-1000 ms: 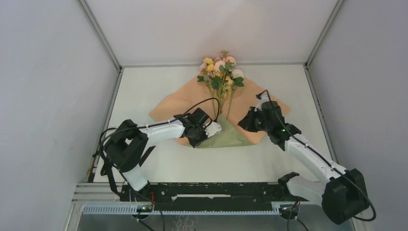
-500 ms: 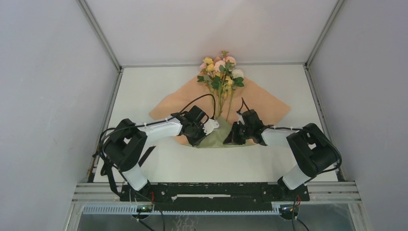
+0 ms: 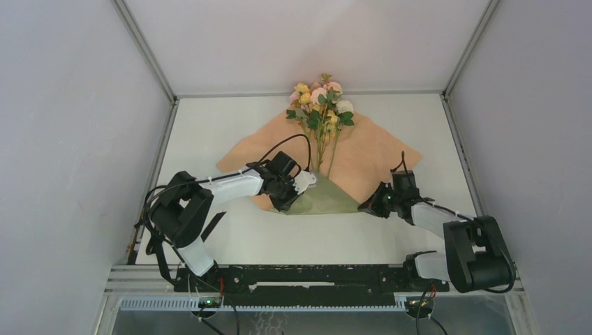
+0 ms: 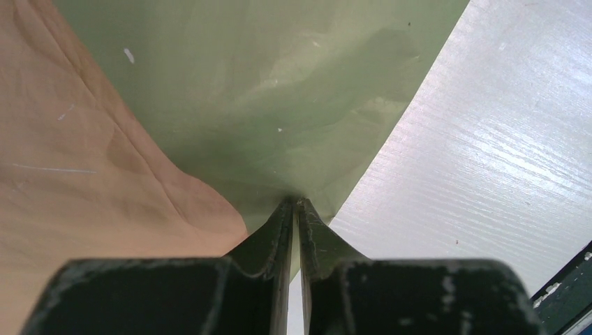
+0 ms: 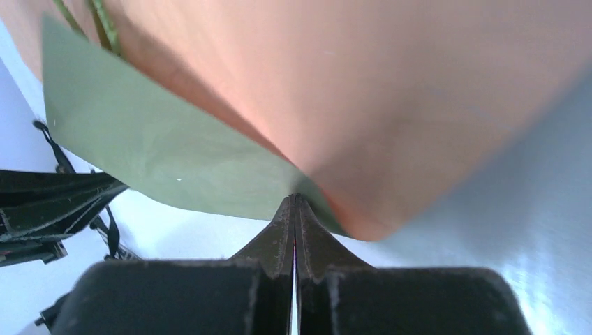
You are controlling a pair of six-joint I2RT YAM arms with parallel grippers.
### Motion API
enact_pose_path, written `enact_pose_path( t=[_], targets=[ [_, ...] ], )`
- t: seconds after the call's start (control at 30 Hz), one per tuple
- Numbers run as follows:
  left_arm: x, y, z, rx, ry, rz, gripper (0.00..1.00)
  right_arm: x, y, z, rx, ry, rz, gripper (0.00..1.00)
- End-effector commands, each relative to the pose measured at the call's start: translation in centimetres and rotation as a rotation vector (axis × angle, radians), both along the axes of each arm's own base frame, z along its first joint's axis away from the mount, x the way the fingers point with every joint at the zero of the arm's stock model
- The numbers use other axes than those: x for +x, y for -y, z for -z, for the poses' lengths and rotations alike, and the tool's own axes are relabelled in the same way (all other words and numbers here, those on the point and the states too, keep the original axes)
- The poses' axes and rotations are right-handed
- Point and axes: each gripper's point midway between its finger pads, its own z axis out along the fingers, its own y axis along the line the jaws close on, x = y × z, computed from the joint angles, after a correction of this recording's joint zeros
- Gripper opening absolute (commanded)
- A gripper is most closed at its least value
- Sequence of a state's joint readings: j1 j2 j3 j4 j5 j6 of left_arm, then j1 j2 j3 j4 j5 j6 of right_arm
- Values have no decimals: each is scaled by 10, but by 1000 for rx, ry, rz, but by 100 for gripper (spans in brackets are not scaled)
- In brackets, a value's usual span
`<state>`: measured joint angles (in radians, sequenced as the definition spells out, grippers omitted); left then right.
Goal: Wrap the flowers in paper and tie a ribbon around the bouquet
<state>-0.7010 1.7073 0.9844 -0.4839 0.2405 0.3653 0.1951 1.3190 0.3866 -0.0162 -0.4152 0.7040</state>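
Note:
The flowers (image 3: pixel 320 105) lie with their heads at the far side and their stems (image 5: pixel 101 21) running down the middle of the paper (image 3: pixel 370 150). The paper lies peach face up, and its near part is folded over as an olive-green flap (image 3: pixel 324 199). My left gripper (image 3: pixel 288 202) is at the flap's left end, shut on the paper, with the green sheet (image 4: pixel 265 91) pinched at the tips of the left gripper (image 4: pixel 294 202). My right gripper (image 3: pixel 364 207) is at the fold's right corner. In the wrist view the right gripper (image 5: pixel 294 197) is shut on the paper's edge (image 5: pixel 328 209). The ribbon is out of view.
A white table (image 3: pixel 209 132) is boxed in by grey walls on the left, right and far sides. A black rail (image 3: pixel 300 276) runs along the near edge by the arm bases. The left arm and its cable (image 5: pixel 56 202) show at the left of the right wrist view.
The right gripper closed, swung in to the middle of the green flap, then drew back right to the fold's right corner. The left gripper kept its grip and barely moved.

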Motion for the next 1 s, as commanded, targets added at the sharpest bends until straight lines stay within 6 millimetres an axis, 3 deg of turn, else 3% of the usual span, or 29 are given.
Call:
enact_pose_path(
  t=[0.0, 0.2, 0.37, 0.47, 0.6, 0.73, 0.8, 0.87, 0.97],
  targets=[
    [-27, -45, 34, 188, -119, -32, 13, -7, 20, 1, -14, -19, 87, 0],
    [-26, -45, 34, 183, -119, -31, 13, -7, 50, -15, -143, 18, 191, 0],
    [-25, -45, 33, 179, -119, -34, 13, -3, 60, -57, -235, 149, 202, 0],
    [-25, -45, 33, 177, -120, -34, 13, 2, 28, -81, -214, 252, 114, 0],
    [-27, -44, 33, 168, -136, -27, 13, -2, -60, -97, -2, 338, -171, 0],
    [-26, -45, 32, 153, -161, -50, 13, -3, -132, -94, 126, 328, -359, 0],
    [-25, -45, 31, 147, -163, -59, 13, 0, -151, -82, 118, 299, -395, 0],
    [-25, -46, 31, 145, -165, -61, 13, 7, -157, -64, 117, 257, -377, 0],
    [-24, -46, 31, 146, -165, -65, 13, 14, -137, -31, 51, 131, -271, 0]
  ],
)
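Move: My right fingertips are on the right part of the fold in the paper; the middle of this creased edge, where I next bring them, lies about 13 cm to their left and 1 cm nearer me, practically level in height. The visible lower stems are some 11 cm left and 12 cm ahead of them. From my left fingertips, already on the fold's left end, the crease's middle is about 10 cm to the right, with the black ribbon end roughly 20 cm left and 5 cm back. I finish stroking my closed right fingertips rightward along the fold, about 4 cm, easing up off the paper as I go. Then I lift to some 8 cm, loop back left about 18 cm over the flap and sink again, ending just above the crease's middle, the hand turned about 20 degrees counter-clockwise. My left fingertips keep holding down the fold's left end. ##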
